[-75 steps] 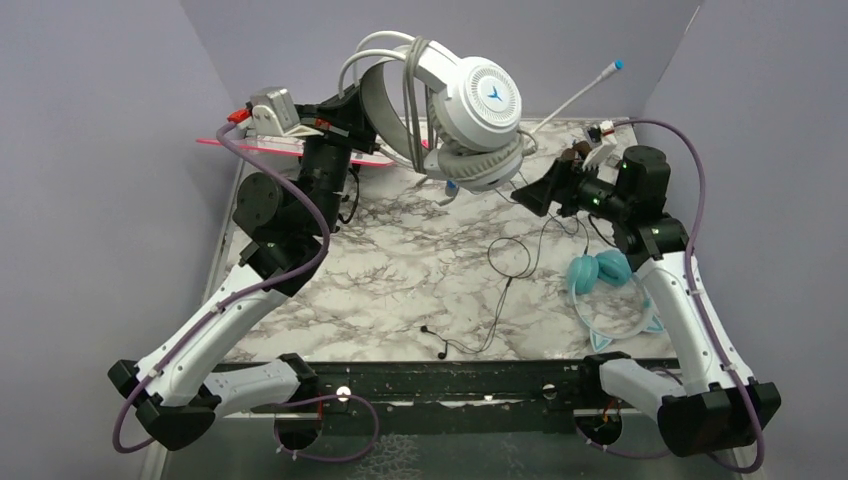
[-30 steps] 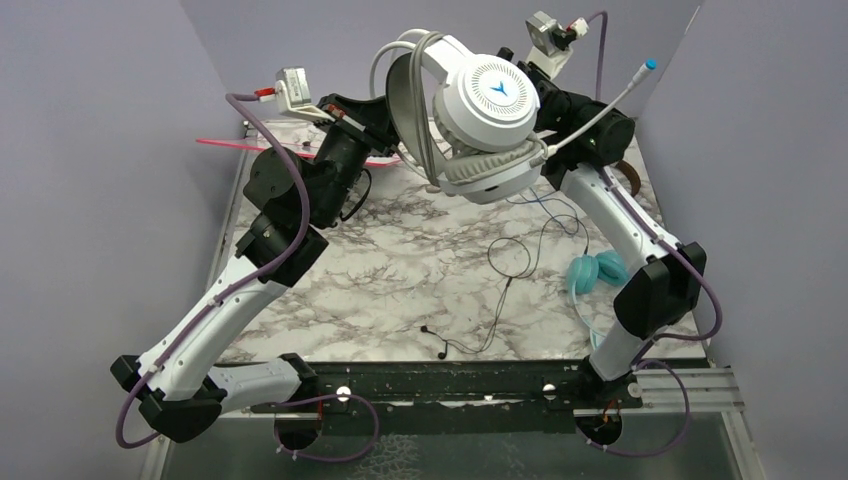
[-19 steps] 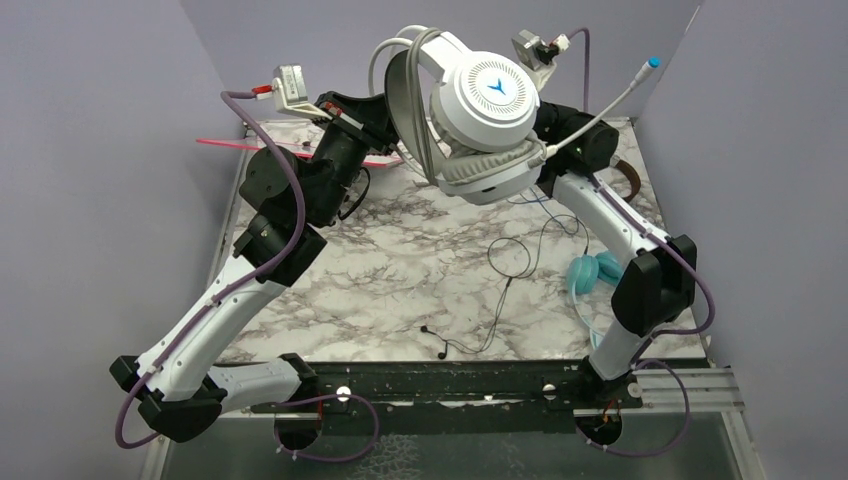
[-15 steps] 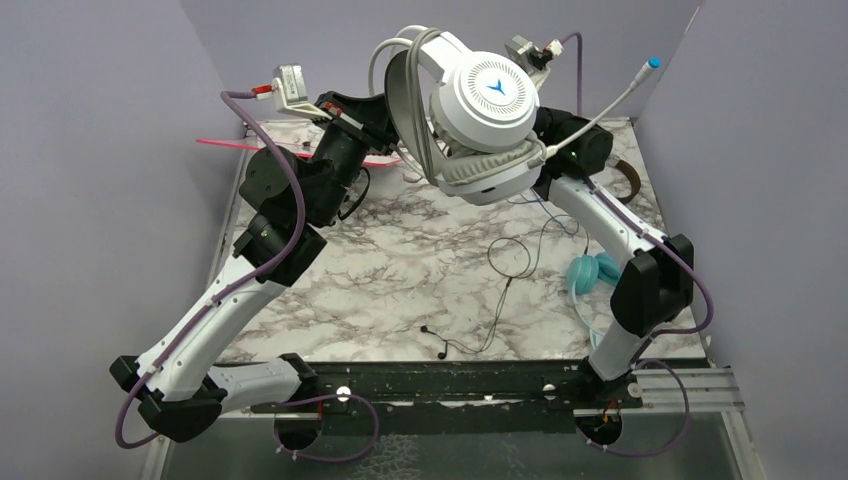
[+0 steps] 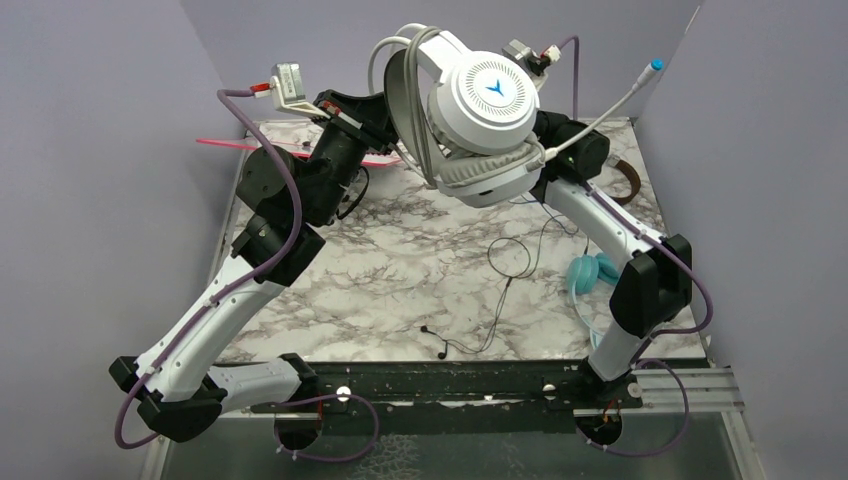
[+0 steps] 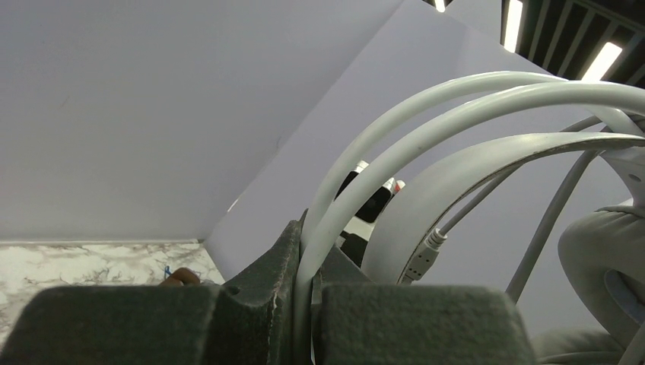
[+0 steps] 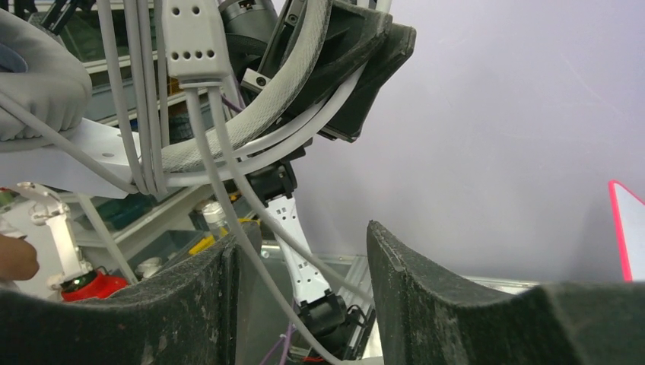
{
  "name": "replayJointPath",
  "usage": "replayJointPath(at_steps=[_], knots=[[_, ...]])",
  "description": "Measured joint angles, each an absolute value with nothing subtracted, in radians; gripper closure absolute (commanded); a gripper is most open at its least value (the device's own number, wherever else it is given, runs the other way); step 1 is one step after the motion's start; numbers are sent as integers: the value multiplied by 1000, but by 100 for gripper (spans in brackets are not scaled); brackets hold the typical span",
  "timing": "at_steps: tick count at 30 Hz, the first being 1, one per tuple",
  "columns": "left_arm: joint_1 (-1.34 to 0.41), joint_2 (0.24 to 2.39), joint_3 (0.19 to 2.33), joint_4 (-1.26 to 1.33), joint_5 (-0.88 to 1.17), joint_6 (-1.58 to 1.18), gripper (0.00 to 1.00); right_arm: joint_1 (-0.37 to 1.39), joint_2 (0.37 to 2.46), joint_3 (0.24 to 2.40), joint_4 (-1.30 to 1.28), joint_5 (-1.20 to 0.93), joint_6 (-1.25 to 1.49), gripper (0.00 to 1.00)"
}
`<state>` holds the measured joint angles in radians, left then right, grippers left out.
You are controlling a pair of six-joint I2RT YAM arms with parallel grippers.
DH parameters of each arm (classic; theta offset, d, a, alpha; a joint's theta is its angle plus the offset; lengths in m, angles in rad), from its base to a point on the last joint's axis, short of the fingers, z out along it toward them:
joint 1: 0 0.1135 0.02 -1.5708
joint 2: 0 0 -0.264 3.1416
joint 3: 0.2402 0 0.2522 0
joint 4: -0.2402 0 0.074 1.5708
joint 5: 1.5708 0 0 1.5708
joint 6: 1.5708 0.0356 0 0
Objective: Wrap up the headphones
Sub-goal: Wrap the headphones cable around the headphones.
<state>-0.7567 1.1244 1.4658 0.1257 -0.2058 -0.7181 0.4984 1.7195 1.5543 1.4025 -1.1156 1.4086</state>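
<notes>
The white-grey headphones with a blue logo hang high over the back of the table. My left gripper is shut on their thin white wire band, beside the wide headband. Several grey cord loops hang from the band with an inline box. My right gripper is open, and two cord strands run untouched between its fingers. In the top view the ear cup hides the right gripper. The teal headphones lie at the right, the brown headphones at the back right.
A thin black earphone wire loops across the middle of the marble table. A pink-edged flat object lies at the back left. A white stalk with a blue tip sticks out to the right of the raised headphones. Purple walls stand close on three sides.
The right arm has risen from the table to behind the raised headphones, then drifted slightly left, and its jaws have narrowed. The left gripper keeps its hold.
</notes>
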Motion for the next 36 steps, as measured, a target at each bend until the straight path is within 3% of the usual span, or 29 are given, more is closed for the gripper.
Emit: replayJointPath(at_steps=[7,15,24,30,33,36], knots=[[-757,1124,1466,126,-199,-721,100,523,1729,1543,1436,-1114,1409,50],[-757,1124,1474,125,-194,-722,100,546,1755,1543,1449,-1113,1414,44],[-757,1125,1481,132,-194,-722,100,562,1756,1523,1462,-1104,1414,53],[-757,1125,1481,132,-194,-722,100,573,1758,1516,1473,-1091,1426,72],[-757,1125,1481,133,-195,-722,100,581,1758,1488,1480,-1077,1433,97],[-757,1125,1480,131,-214,-709,100,589,1743,1389,1486,-1022,1445,99]])
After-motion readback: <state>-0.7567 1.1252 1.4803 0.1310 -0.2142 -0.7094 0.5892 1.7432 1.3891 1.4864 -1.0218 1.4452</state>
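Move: Just off the right fingertips, the two thin cable strands below the white splitter run between the open fingers, about 2 cm left of the hand, 1 cm back and 1 cm below. The splitter is some 6 cm above that hand, 3 cm back and 2 cm to its right; the headphones' ear cups are roughly 11 cm above, 12 cm back and 5 cm right. From the left hand the strands lie about 5 cm right, 3 cm ahead and 8 cm below. Easing left and down by about 2 cm each and a little back, the right hand brings its half-open fingers around the hanging cable strands, then sinks another 2 cm, tipping some 10 degrees, as the fingers shut and pinch the strands at their tips. The left hand stays nearly in place and keeps its grip on the headband. ##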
